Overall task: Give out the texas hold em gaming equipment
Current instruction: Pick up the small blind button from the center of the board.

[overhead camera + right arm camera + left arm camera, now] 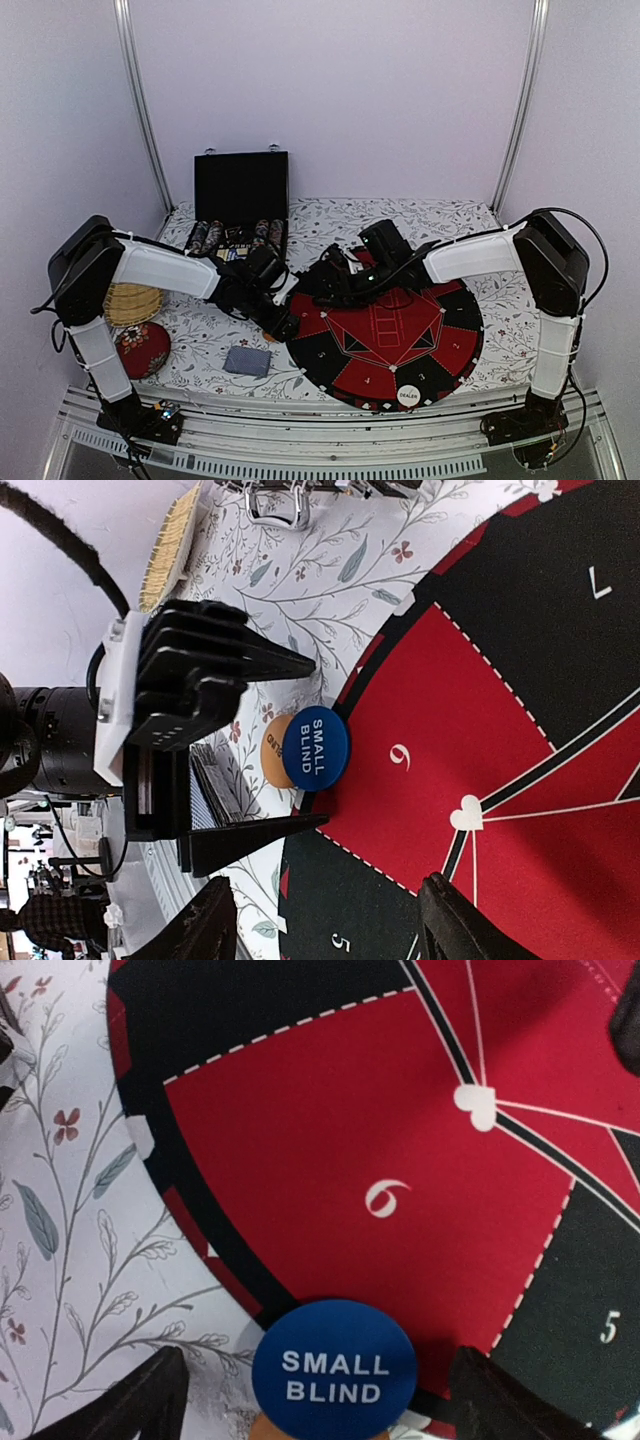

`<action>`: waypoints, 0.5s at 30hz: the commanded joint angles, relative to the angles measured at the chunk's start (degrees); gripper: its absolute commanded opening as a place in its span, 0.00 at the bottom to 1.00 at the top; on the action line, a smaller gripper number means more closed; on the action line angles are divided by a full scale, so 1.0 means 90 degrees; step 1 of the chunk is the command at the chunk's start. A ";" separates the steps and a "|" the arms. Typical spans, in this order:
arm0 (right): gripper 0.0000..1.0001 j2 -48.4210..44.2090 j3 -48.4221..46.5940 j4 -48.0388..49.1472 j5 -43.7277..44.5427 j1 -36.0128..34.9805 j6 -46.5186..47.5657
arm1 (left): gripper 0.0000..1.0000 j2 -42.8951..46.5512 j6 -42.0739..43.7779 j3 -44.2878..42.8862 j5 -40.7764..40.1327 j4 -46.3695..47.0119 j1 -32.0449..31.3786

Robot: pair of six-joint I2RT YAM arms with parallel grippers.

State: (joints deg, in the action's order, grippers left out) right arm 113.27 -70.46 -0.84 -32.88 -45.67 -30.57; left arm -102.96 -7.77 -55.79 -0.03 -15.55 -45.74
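Note:
A blue SMALL BLIND button [333, 1370] lies on the rim of the round mat [330, 1150], by its red sector 6. It overlaps an orange button [270, 752] that rests on the cloth. My left gripper [318, 1380] is open, with one finger on each side of the blue button and clear of it. My right gripper [335, 930] hovers open over the mat nearby, holding nothing. A white DEALER button [408, 395] sits at the mat's near edge. A grey-backed card deck [247, 360] lies on the cloth to the left.
A black chip case [240, 185] stands open at the back with rows of chips [240, 238] in it. A wicker basket [132, 303] and a red ball [143, 348] sit at the far left. The two grippers are close together over the mat's left edge.

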 commanded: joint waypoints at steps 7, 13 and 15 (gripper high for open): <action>0.63 -0.0368 0.0075 -0.0173 0.0199 0.0014 0.0294 | 0.77 -0.0262 -0.0012 -0.0257 -0.0331 -0.0852 -0.0192; 0.63 -0.0360 0.0075 -0.0201 0.0206 0.0022 0.0338 | 0.63 -0.0229 0.0004 -0.0288 -0.0344 -0.0843 -0.0208; 0.63 -0.0382 0.0075 -0.0223 0.0226 0.0026 0.0340 | 0.58 -0.0230 -0.0003 -0.0304 -0.0344 -0.0840 -0.0204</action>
State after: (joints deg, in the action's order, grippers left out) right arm 112.44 -70.43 -2.26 -31.75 -45.67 -28.45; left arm -104.22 -8.23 -58.17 -1.85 -19.09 -47.11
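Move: The small blind button lies right between the open left fingertips, its middle about 1 cm below the hand point. The big blind button peeks out from under it, some 3 cm left and 2 cm back; the blue packet is about 8 cm left and 9 cm back, and the board's centre about 21 cm right, level. From the right hand the small blind button lies about 9 cm left, 1 cm back and 8 cm down. Keep the left gripper low, its fingers pointing steeply down astride the small blind button, and close them by about a third of their full opening, bringing the tips in to the button's left and right edges. Let the hand stay nearly in place, easing back barely half a centimetre as the fingers narrow. ##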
